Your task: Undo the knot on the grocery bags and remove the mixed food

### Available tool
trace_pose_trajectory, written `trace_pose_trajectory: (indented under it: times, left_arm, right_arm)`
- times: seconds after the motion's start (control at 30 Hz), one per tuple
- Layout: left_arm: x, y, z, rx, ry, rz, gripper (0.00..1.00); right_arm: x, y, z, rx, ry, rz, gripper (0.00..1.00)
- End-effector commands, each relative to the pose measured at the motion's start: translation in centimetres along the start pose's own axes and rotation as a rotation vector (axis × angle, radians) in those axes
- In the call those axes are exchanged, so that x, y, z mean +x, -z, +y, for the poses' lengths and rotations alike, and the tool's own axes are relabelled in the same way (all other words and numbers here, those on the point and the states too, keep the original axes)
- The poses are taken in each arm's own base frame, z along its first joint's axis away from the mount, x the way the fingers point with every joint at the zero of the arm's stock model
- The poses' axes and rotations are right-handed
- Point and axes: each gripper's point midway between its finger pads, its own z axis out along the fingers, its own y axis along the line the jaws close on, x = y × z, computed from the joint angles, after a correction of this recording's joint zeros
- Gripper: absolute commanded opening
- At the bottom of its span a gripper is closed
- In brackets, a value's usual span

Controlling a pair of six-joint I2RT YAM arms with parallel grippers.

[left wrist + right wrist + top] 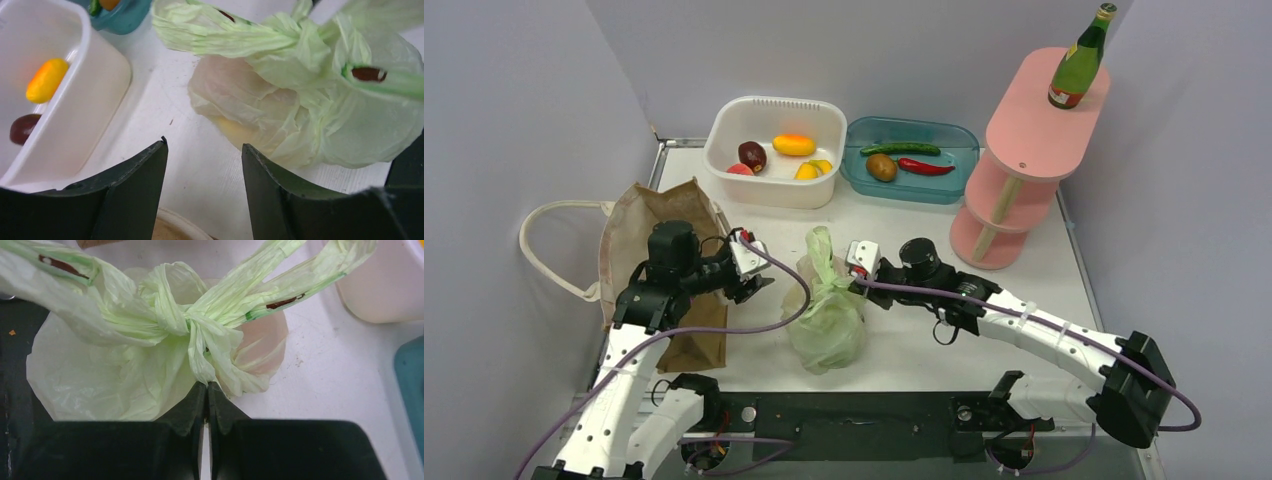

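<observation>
The pale green plastic bag [829,320] stands tied mid-table, its knot [185,322] on top and its handle ends spread out. My right gripper [206,385] is shut on a twisted strand of the bag just below the knot. My left gripper [203,142] hangs open to the left of the bag [320,115], with bare table between its fingers. Pale and yellowish food shows dimly through the plastic. The brown paper bag [639,225] with white loop handles stands open at the left, under my left arm.
A white tub [769,103] with fruits and a teal tray [914,125] with a red chilli, a cucumber and a brown round item stand at the back. A pink tiered shelf [1034,130] at the back right carries a green glass bottle [1081,60].
</observation>
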Motion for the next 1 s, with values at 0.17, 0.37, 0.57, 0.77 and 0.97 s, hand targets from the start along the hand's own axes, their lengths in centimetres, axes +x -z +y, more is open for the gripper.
trace_pose_trajectory:
  times: [0.17, 0.37, 0.57, 0.77, 0.97]
  left_arm:
    - [-1.0, -5.9, -5.6, 0.233, -0.127, -0.121, 0.56]
    - [-1.5, -10.7, -6.4, 0.231, -0.052, -0.148, 0.56]
    - [-2.8, -9.9, -6.9, 0.245, 0.063, -0.15, 0.14]
    - [-0.6, -5.3, -5.6, 0.129, 0.046, -0.114, 0.0]
    - [1.6, -3.0, -4.9, 0.091, 0.036, -0.09, 0.0]
  right_arm:
    - [-2.2, 1.9, -0.8, 0.074, 0.051, -0.094, 0.0]
    - [-2.5, 2.7, -0.9, 0.096, 0.064, -0.11, 0.0]
    - [-1.8, 4.0, -1.3, 0.149, 0.06, -0.102, 0.0]
    - [1.1, 7.0, -2.7, 0.252, -0.016, -0.032, 0.0]
    - [2.9, 9.0, -2.6, 0.266, -0.041, 0.001, 0.0]
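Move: The green bag's knot, upright between the hands, lies about 13 cm to the left hand's right, level with it fore and aft and some 8 cm below. The paper grocery bag stands about 19 cm to the left of that hand, and the white bin roughly 33 cm straight ahead. The right hand already pinches a strip hanging from the knot, which sits about 5 cm to its left at much the same height. Keeping its pinch on the strip by the knot, the right hand rises about 2 cm, then pulls some 8 cm to its right, turning about 15 degrees clockwise. The half-open left hand goes about 11 cm right and 8 cm down to the green bag, shuts fully there, then backs off up and left with nothing visible in its fingers. ##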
